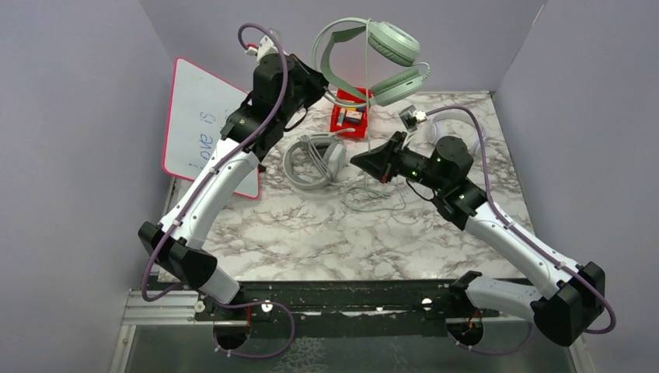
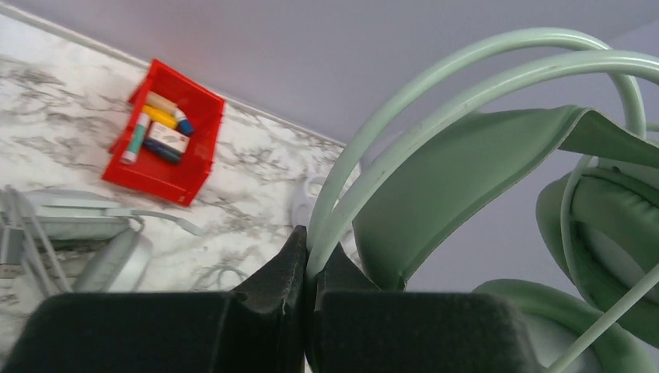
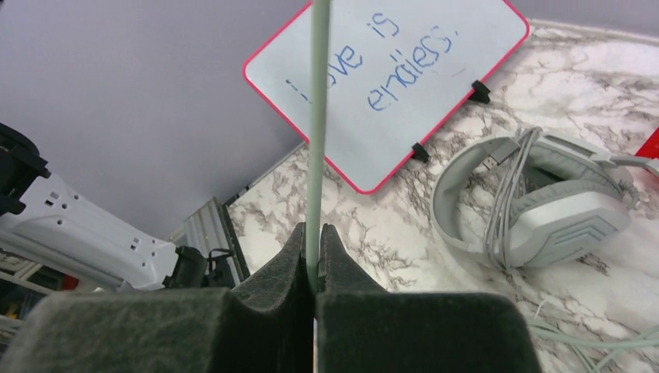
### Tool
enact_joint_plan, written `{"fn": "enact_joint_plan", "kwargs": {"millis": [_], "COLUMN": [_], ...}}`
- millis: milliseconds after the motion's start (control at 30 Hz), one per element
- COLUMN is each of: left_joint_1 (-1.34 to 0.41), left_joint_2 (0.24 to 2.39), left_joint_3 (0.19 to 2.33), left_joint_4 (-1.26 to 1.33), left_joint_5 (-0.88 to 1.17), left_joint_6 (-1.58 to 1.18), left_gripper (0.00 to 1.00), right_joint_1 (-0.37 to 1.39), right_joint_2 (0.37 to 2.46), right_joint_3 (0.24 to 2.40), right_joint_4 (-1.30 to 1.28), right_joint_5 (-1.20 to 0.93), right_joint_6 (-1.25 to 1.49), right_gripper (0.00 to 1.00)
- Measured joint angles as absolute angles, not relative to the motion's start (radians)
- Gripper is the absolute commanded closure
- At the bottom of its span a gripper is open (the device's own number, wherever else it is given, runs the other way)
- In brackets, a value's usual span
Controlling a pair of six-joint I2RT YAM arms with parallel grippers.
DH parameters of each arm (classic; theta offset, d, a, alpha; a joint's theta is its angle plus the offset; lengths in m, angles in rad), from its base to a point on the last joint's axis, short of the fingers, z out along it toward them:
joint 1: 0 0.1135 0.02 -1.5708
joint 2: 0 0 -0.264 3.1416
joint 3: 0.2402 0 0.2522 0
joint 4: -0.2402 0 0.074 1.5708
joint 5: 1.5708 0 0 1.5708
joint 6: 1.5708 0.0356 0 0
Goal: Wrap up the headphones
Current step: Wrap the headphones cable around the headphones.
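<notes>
The mint-green headphones (image 1: 392, 48) hang in the air at the back of the table, and my left gripper (image 1: 317, 78) is shut on their headband. The left wrist view shows the twin green bands (image 2: 435, 85) pinched between the jaws of that gripper (image 2: 315, 252). Their thin cable (image 1: 367, 93) drops straight down to my right gripper (image 1: 359, 161), which is shut on it. In the right wrist view this cable (image 3: 319, 116) runs up from the closed right gripper (image 3: 313, 233). The grey-white headphones (image 1: 312, 161) lie on the table with their cable bundled. A white headset (image 1: 434, 128) is partly hidden behind the right arm.
A red bin (image 1: 350, 116) holding small items stands at the back, below the hanging headset. A pink-framed whiteboard (image 1: 198, 124) leans against the left wall. Loose cable (image 1: 373, 198) lies on the marble table (image 1: 311, 241) in front of the right gripper.
</notes>
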State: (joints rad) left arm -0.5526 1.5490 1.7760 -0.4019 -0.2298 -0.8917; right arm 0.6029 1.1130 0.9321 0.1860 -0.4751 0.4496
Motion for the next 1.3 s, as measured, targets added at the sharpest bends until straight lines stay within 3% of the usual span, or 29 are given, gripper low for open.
{"fn": "enact_joint_plan", "kwargs": {"millis": [333, 633, 1033, 1300], "left_joint_1": [-0.542, -0.482, -0.456, -0.458], "left_joint_2": [1.502, 1.374, 1.272, 1.269], "left_joint_3": [1.747, 1.667, 1.600, 1.575], "left_joint_4": [-0.319, -0.342, -0.248, -0.176], "left_joint_5": [0.030, 0.204, 0.384, 0.451], "left_joint_6": [-0.971, -0.960, -1.034, -1.092], "left_gripper": [1.00, 1.00, 1.00, 1.00], "right_joint_1": [0.603, 0.570, 0.550, 0.521], "right_joint_2": [1.071, 1.113, 1.300, 1.288], "right_joint_3": [0.845, 0.791, 0.808, 0.802], "right_joint_4": [0.368, 0.499, 0.666, 0.694], "right_joint_5": [-0.428, -0.459, -0.612, -0.623], "right_joint_6": [0.453, 0.411, 0.385, 0.366], "right_gripper": [0.99, 0.92, 0.74, 0.74]}}
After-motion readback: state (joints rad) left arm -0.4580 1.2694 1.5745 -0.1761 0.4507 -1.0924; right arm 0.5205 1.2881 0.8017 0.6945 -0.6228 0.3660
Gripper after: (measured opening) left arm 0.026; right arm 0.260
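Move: Out in front and above, the left hand already grips the green headphones by the headband, their middle about 9 cm to its right, 4 cm ahead and 2 cm higher. The cable pinched by the right fingers is roughly 15 cm back, 6 cm right and 9 cm below. From the right hand, the green headphones lie some 18 cm ahead, 3 cm right and 11 cm up; the wrapped grey headphones about 14 cm ahead, 10 cm left and 30 cm below. Drawing the green headphones back some 13 cm and up about 8 cm, the left hand keeps its grip, turns about 30 degrees clockwise and lets its left side dip. The right hand rises slightly, then eases forward some 3.5 cm and ends a little lower, rolling about 15 degrees, while its fingers loosen to roughly a quarter open around the cable. ##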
